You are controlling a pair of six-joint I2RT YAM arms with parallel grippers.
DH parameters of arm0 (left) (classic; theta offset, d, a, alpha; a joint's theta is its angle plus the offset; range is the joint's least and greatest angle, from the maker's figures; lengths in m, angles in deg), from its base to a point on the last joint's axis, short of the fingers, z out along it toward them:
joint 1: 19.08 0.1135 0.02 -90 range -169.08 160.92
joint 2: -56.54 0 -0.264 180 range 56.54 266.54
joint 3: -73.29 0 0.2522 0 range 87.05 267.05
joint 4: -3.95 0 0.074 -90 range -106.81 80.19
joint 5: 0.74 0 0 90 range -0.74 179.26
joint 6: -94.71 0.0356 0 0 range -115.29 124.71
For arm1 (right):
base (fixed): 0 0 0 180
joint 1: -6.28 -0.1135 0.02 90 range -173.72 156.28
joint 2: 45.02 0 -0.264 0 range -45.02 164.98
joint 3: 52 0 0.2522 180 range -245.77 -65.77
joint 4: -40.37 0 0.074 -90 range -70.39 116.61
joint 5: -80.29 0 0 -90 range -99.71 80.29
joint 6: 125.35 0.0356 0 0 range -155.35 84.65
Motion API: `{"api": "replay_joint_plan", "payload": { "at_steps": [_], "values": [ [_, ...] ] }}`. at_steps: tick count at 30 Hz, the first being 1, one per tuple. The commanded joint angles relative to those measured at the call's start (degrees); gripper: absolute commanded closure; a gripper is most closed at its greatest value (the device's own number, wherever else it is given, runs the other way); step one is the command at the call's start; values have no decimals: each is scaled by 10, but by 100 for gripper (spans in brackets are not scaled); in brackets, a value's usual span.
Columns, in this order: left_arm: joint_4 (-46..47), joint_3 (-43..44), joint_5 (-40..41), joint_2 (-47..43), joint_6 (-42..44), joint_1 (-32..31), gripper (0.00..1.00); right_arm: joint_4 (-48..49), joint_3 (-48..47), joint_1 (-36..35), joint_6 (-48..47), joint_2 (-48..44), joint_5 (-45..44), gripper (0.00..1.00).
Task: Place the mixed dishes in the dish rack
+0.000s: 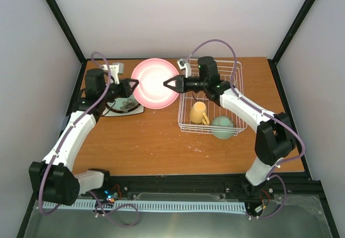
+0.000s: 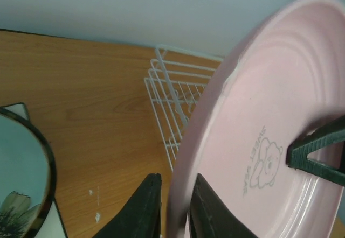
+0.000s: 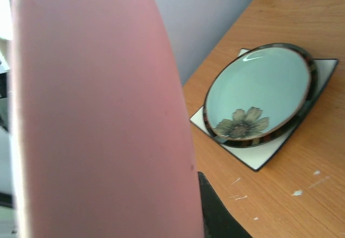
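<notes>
The pink round plate (image 1: 153, 84) is held tilted above the table, between both grippers. My left gripper (image 1: 131, 87) straddles its left rim, one black finger (image 2: 143, 211) under it and the other on the face (image 2: 207, 211), shut on it. My right gripper (image 1: 169, 84) pinches the opposite rim; one finger (image 3: 218, 216) shows beside the plate (image 3: 97, 109), the other is hidden. The white wire dish rack (image 1: 237, 74) stands at the right, holding a yellow mug (image 1: 198, 112) and a mint-green bowl (image 1: 222, 126). A dark-rimmed flower plate (image 3: 259, 92) lies on the white square plate (image 3: 264, 154).
The stacked plates (image 1: 123, 106) lie on the table under my left arm. A small white bracket (image 1: 116, 67) sits on my left wrist and another (image 1: 183, 63) on my right wrist. Walls and black frame posts close the table on three sides.
</notes>
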Motion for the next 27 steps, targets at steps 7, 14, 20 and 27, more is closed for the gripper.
{"api": "replay_joint_plan", "payload": {
  "at_steps": [7,14,20,27],
  "values": [
    [-72,63,104,6,41,-28,36,-2,-12,-36,-63,-81,-39,97],
    [-47,88,251,-77,60,-28,0,-83,-20,-31,-109,-120,-227,97],
    [-8,62,349,-176,71,-28,0,-179,-41,-24,-148,-141,-492,97],
    [-25,19,428,-217,106,-28,0,-266,-12,14,-134,-195,-838,97]
  ]
}}
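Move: The pink plate hangs between both grippers: its middle is about 7 cm to the right of the left hand and 4 cm to the left of the right hand. From the right hand, the dish rack's middle lies some 19 cm right, 4 cm ahead and 13 cm below; the mug in it is about 12 cm right and 5 cm back. The green plate is roughly 7 cm left of the left hand, 6 cm ahead and 16 cm below. Spread the left fingers wide to let go of the pink plate's rim, then draw that hand clear, up about 15 cm, left and somewhat back. Keep the right pinch on the plate, lift it slightly, then swing it about 15 cm right and a little forward towards the dish rack, turning the wrist some 45 degrees clockwise and raising the plate's right side. ##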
